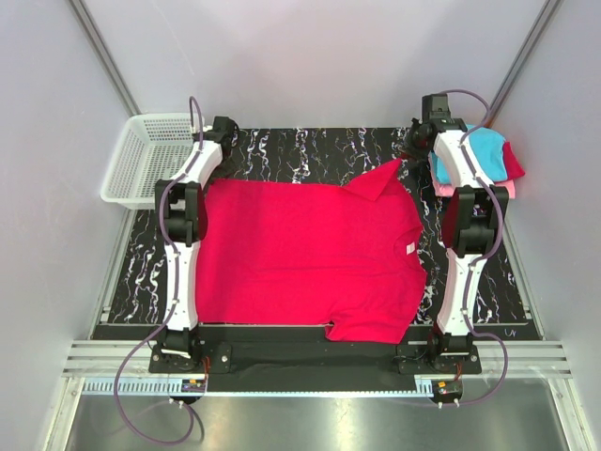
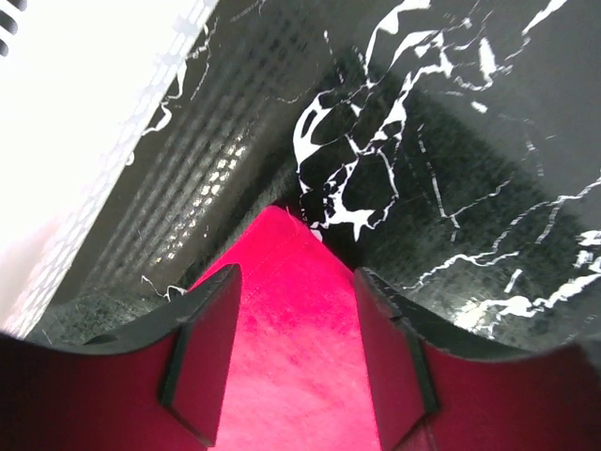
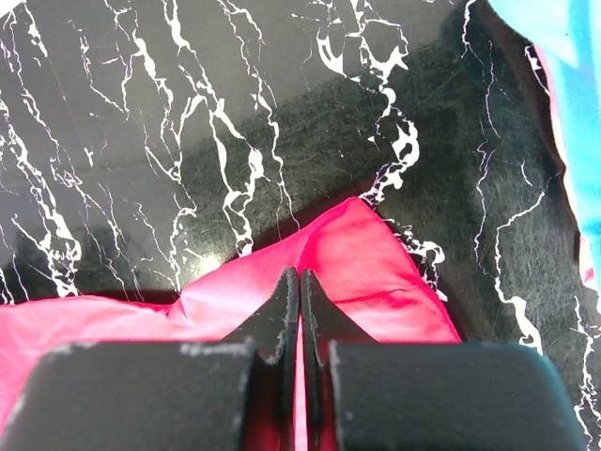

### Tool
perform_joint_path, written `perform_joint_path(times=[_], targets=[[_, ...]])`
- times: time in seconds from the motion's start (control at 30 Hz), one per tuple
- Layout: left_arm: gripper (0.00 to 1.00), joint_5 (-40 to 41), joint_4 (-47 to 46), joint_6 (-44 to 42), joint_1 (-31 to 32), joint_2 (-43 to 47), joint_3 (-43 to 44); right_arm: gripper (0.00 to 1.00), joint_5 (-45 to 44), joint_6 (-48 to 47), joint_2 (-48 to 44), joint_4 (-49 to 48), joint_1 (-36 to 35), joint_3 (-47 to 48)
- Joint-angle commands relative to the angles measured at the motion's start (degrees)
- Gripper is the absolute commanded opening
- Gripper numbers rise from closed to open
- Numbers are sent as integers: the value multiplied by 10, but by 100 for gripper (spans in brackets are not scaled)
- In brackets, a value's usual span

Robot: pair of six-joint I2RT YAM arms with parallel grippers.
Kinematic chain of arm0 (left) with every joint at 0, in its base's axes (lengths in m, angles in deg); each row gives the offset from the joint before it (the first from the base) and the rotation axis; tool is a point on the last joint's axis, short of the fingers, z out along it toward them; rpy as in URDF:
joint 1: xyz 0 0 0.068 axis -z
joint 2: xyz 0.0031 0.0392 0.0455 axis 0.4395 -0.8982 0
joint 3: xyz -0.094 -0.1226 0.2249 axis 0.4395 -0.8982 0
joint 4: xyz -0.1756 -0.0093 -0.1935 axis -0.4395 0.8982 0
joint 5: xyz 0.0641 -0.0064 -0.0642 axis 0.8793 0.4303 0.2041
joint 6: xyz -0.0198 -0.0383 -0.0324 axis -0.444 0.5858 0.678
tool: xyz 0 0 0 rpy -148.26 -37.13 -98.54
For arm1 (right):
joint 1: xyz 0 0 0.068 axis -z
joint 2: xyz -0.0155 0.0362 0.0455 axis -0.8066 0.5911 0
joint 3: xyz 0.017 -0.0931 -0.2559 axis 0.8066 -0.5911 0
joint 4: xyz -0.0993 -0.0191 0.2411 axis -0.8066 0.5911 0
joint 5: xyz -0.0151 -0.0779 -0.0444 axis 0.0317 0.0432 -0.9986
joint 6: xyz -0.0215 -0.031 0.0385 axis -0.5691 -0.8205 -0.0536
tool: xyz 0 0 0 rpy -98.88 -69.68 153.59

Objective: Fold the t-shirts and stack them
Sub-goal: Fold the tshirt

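Observation:
A crimson-red t-shirt lies spread flat on the black marbled mat, its white neck label at the right. My left gripper is open at the shirt's far left corner. One finger stands on each side of the cloth. My right gripper is shut on the far right sleeve, which bunches up towards its tips and shows lifted in the top view. Folded cyan, dark red and pink t-shirts are stacked at the far right.
A white mesh basket stands at the far left, close beside my left gripper, and its wall fills the left of the left wrist view. The cyan shirt of the stack lies just right of my right gripper. Grey walls enclose the mat.

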Motion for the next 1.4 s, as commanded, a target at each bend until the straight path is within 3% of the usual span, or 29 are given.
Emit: perform_joint_path(times=[0.0, 0.2, 0.43, 0.57, 0.67, 0.8, 1.1, 1.37], targets=[[53, -4, 21, 7, 1, -25, 35, 0, 12, 5, -45, -16, 0, -8], [51, -11, 35, 18, 2, -40, 63, 0, 22, 1, -51, -18, -1, -16], [49, -14, 43, 17, 2, -51, 87, 0, -28, 5, -61, -17, 6, -27], [25, -16, 46, 16, 2, -58, 95, 0, -43, 5, -66, -15, 11, -31], [18, -18, 46, 16, 2, -62, 101, 0, -44, 4, -68, -16, 11, -33], [0, -20, 47, 15, 3, -61, 101, 0, -45, 3, -68, -14, 12, -35], [0, -22, 46, 3, 3, -27, 94, 0, -57, 7, -84, -14, 11, -44], [0, -14, 42, 4, 11, 44, 29, 0, -43, 18, -167, -19, 11, -131]])
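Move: My open left fingers straddle the t-shirt's far left corner, whose tip is about 2 cm ahead, 1 cm left and 2 cm below; the white basket's middle is some 19 cm left and 4 cm ahead. My right hand already holds the far right corner up, with the shirt's middle about 25 cm back, 27 cm left and 12 cm below, and the folded stack some 27 cm right, 4 cm ahead and 10 cm lower. I settle my left hand about 1 cm down onto the cloth, ease it slightly forward and right, and shut its fingers to pinch the shirt just inside the corner; at the very end it starts back and up. My right hand keeps its pinch, shifts about 2 cm right towards the stack, then quickens backwards over the shirt, nearly 4 cm back in all and 1 cm up. ##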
